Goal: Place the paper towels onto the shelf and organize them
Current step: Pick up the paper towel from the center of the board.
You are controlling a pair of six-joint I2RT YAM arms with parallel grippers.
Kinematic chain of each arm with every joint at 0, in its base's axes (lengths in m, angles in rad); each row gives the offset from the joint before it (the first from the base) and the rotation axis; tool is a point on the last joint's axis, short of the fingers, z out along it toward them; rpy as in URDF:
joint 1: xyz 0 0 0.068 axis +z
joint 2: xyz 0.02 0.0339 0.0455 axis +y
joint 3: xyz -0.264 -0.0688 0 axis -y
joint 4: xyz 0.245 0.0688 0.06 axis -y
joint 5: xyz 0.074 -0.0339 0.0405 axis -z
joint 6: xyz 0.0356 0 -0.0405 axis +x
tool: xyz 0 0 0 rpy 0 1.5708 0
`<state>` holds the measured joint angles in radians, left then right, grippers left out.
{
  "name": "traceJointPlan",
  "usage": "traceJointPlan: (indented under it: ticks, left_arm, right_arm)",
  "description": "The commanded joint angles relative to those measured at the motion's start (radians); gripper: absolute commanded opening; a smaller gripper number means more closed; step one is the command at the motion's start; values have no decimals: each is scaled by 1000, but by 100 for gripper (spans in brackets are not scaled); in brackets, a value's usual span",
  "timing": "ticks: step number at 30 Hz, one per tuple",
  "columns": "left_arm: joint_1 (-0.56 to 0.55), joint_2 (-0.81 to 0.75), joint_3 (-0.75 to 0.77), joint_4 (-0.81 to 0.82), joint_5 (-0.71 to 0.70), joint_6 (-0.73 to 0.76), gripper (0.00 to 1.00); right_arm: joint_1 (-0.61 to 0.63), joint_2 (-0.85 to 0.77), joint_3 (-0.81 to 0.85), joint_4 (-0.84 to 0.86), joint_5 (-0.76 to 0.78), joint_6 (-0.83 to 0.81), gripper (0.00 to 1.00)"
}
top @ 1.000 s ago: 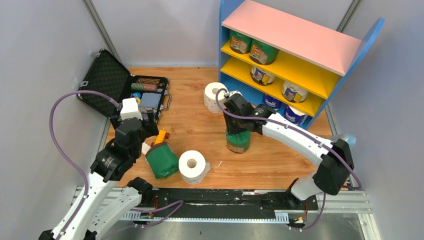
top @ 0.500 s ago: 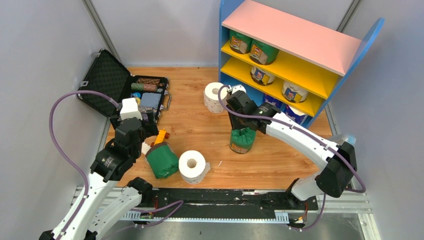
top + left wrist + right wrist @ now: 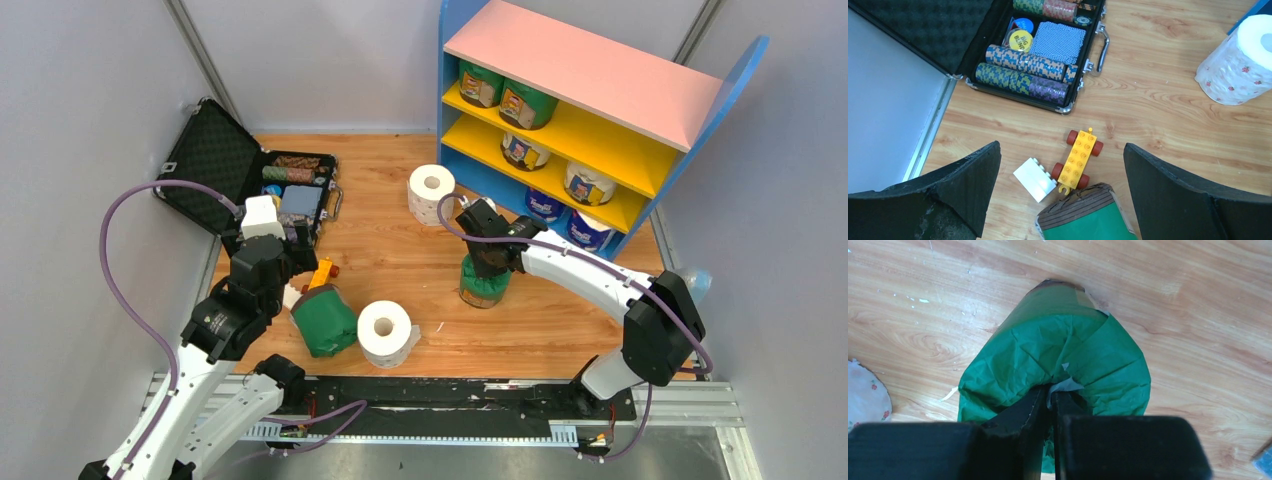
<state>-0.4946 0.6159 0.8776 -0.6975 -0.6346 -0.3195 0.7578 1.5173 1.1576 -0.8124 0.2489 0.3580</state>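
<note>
A green-wrapped paper towel roll (image 3: 483,285) (image 3: 1058,345) stands upright on the wooden floor in front of the shelf (image 3: 590,75). My right gripper (image 3: 487,262) (image 3: 1052,392) sits on its top, shut on the gathered wrapper at the centre. A second green roll (image 3: 324,320) (image 3: 1088,220) lies on its side at the left, and my left gripper (image 3: 300,275) (image 3: 1062,147) hangs open above its brown end. A bare white roll (image 3: 386,331) stands beside it. Another white roll (image 3: 431,193) (image 3: 1238,65) stands near the shelf's left panel. Several rolls sit on the yellow boards (image 3: 560,130).
An open black case (image 3: 215,160) (image 3: 1038,55) with poker chips lies at the back left. A small orange toy car (image 3: 1078,157) and a white brick (image 3: 1034,179) rest against the lying green roll. Grey walls close in both sides.
My right gripper came down onto the upright green roll's top and shut on its wrapper; the roll shifted slightly right. The left arm has not moved.
</note>
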Motion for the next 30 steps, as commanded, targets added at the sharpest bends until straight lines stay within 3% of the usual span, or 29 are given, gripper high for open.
traceJointPlan:
  ticks: [1,8,16,26,30]
  left_arm:
    - [8,7,-6,34,7,10,100]
    - [13,9,-6,33,12,10,100]
    - [14,8,-6,32,8,8,100]
    - [17,9,-5,33,16,8,100]
    - [17,9,-5,33,18,8,100]
  right_arm:
    - [0,8,-24,32,-38,36,11]
    - [-1,9,51,29,-8,6,9]
    - [0,-92,165,-59,-43,-34,20]
    - [0,-244,84,-82,-117,-256,58]
    - [1,-256,26,-62,-209,-350,62]
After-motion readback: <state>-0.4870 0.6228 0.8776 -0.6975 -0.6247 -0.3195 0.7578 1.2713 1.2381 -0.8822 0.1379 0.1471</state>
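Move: The right hand's nearly shut fingers are already tucked into the gathered green wrapper on top of the paper towel, its middle about 5 cm below them and level with them otherwise. From this hand the near white roll stands some 20 cm left and 11 cm back, the far white roll about 11 cm left and 19 cm ahead, and the left-hand blue towel on the bottom shelf some 13 cm right and 17 cm ahead. For the left hand the green paper towel lies roughly 42 cm to the right, about 2 cm back and 20 cm lower. The right hand first eases down barely 1 cm with its fingers still in the gathered wrapper, then climbs straight up about 10 cm, swaying a centimetre or so forward and left and back again as it goes. As it rises the fingers spread from almost shut to more than half open and come free of the paper towel's top, while the wrist tips the fingertips up and forward and turns counter-clockwise, each by some 10 degrees, leaving the open gripper over the towel. ##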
